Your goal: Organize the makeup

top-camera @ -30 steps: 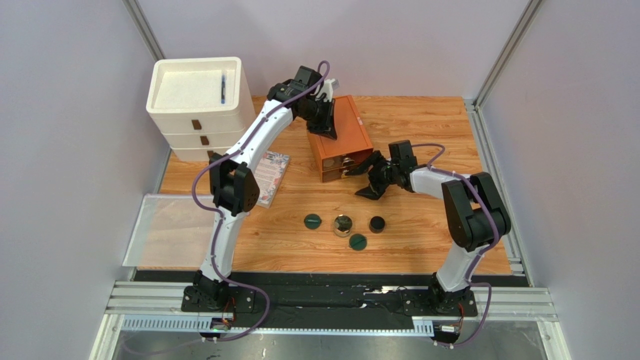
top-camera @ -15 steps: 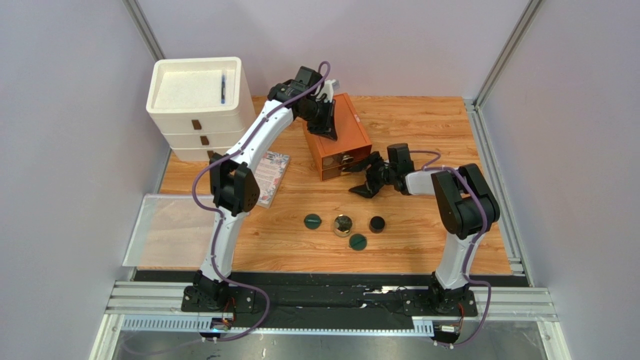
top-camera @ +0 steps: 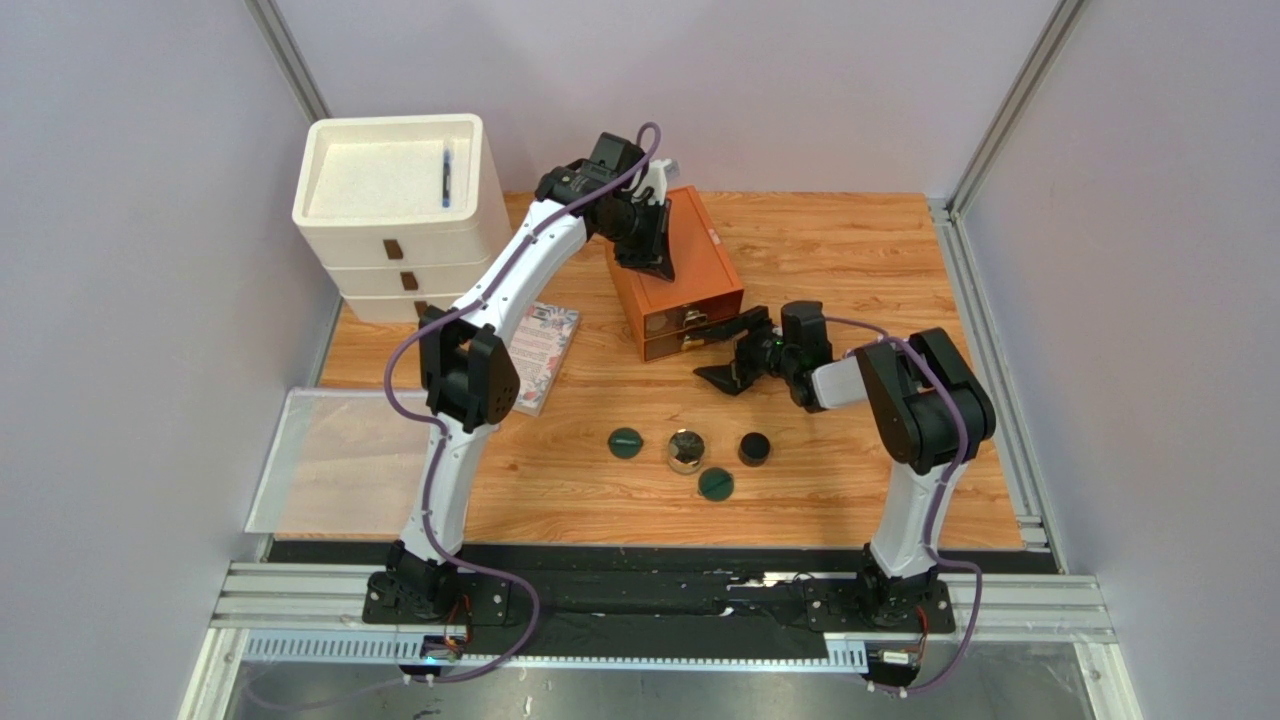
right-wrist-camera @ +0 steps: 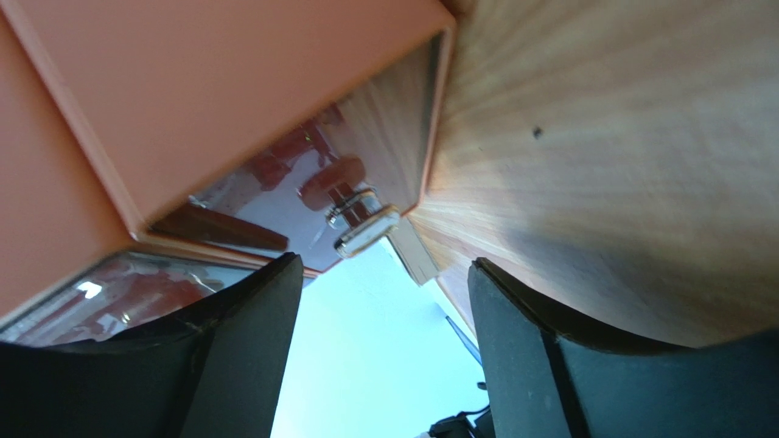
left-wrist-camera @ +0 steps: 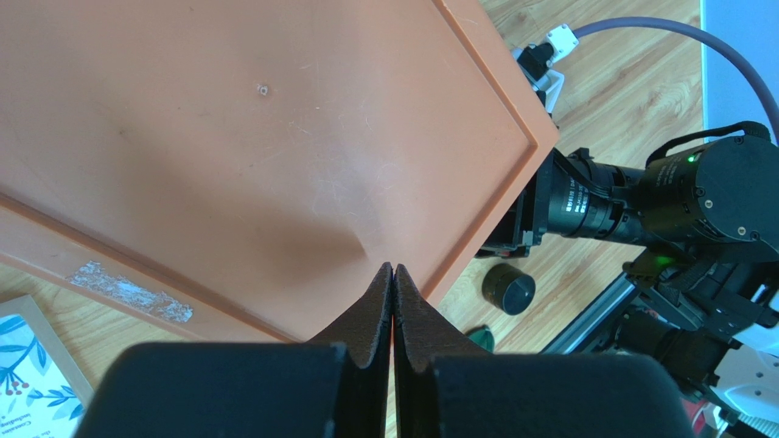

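Note:
The makeup lies on the wooden table in the top view: two dark green compacts, a gold-rimmed compact and a black jar. Behind them stands the orange-brown drawer box. My left gripper is shut, its tips resting on the box's top near the front edge. My right gripper is open and low at the box's front. A metal drawer knob sits just beyond its fingertips, untouched. The left wrist view also shows the black jar.
A white three-drawer unit stands at the back left with a blue pen on top. A floral notebook lies left of the box. A clear tray sits at the table's left edge.
My right gripper has turned and dropped lower, moving slightly left towards the front of the drawer box. The left arm and the makeup have stayed still.

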You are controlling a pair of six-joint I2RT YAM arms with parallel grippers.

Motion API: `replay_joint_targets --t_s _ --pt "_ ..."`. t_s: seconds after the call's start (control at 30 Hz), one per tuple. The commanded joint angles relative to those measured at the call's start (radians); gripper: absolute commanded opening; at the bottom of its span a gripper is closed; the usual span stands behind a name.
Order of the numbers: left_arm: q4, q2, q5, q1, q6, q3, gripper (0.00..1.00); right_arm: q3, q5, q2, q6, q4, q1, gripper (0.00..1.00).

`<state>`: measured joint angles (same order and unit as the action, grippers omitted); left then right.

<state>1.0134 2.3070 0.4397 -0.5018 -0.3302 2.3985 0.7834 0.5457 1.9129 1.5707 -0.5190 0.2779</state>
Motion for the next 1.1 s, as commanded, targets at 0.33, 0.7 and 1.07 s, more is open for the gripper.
replay_joint_targets --t_s 0.33,0.7,1.07 --pt "-0.002 -0.023 0.008 -0.004 0.014 0.03 0.0 0.192 -0.052 0.021 -0.155 0.511 -0.005 0.56" --pt "0.004 -0.029 -0.004 -0.004 0.011 0.03 0.0 0.203 -0.013 0.028 -0.268 0.813 -0.006 0.07" --pt "0.028 -0.031 -0.029 -0.004 0.008 0.033 0.0 0.087 0.016 -0.06 -0.405 0.981 -0.014 0.0"
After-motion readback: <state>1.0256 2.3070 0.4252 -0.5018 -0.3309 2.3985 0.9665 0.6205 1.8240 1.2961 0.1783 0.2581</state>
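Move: The orange cabinet's lower drawer handle lies about 2 cm ahead of the open right fingers and 1 cm left, at their height; the upper handle is some 6 cm above it. From the right hand, the gold compact stands 14 cm back, 2 cm left and 3 cm lower, the black jar 14 cm back, 8 cm right and 3 cm lower. From the left hand the lower handle is roughly 8 cm back, 4 cm right and 14 cm below. Right fingers pinch the lower drawer handle, then pull back about 5 cm, left fingertips still on the cabinet. ##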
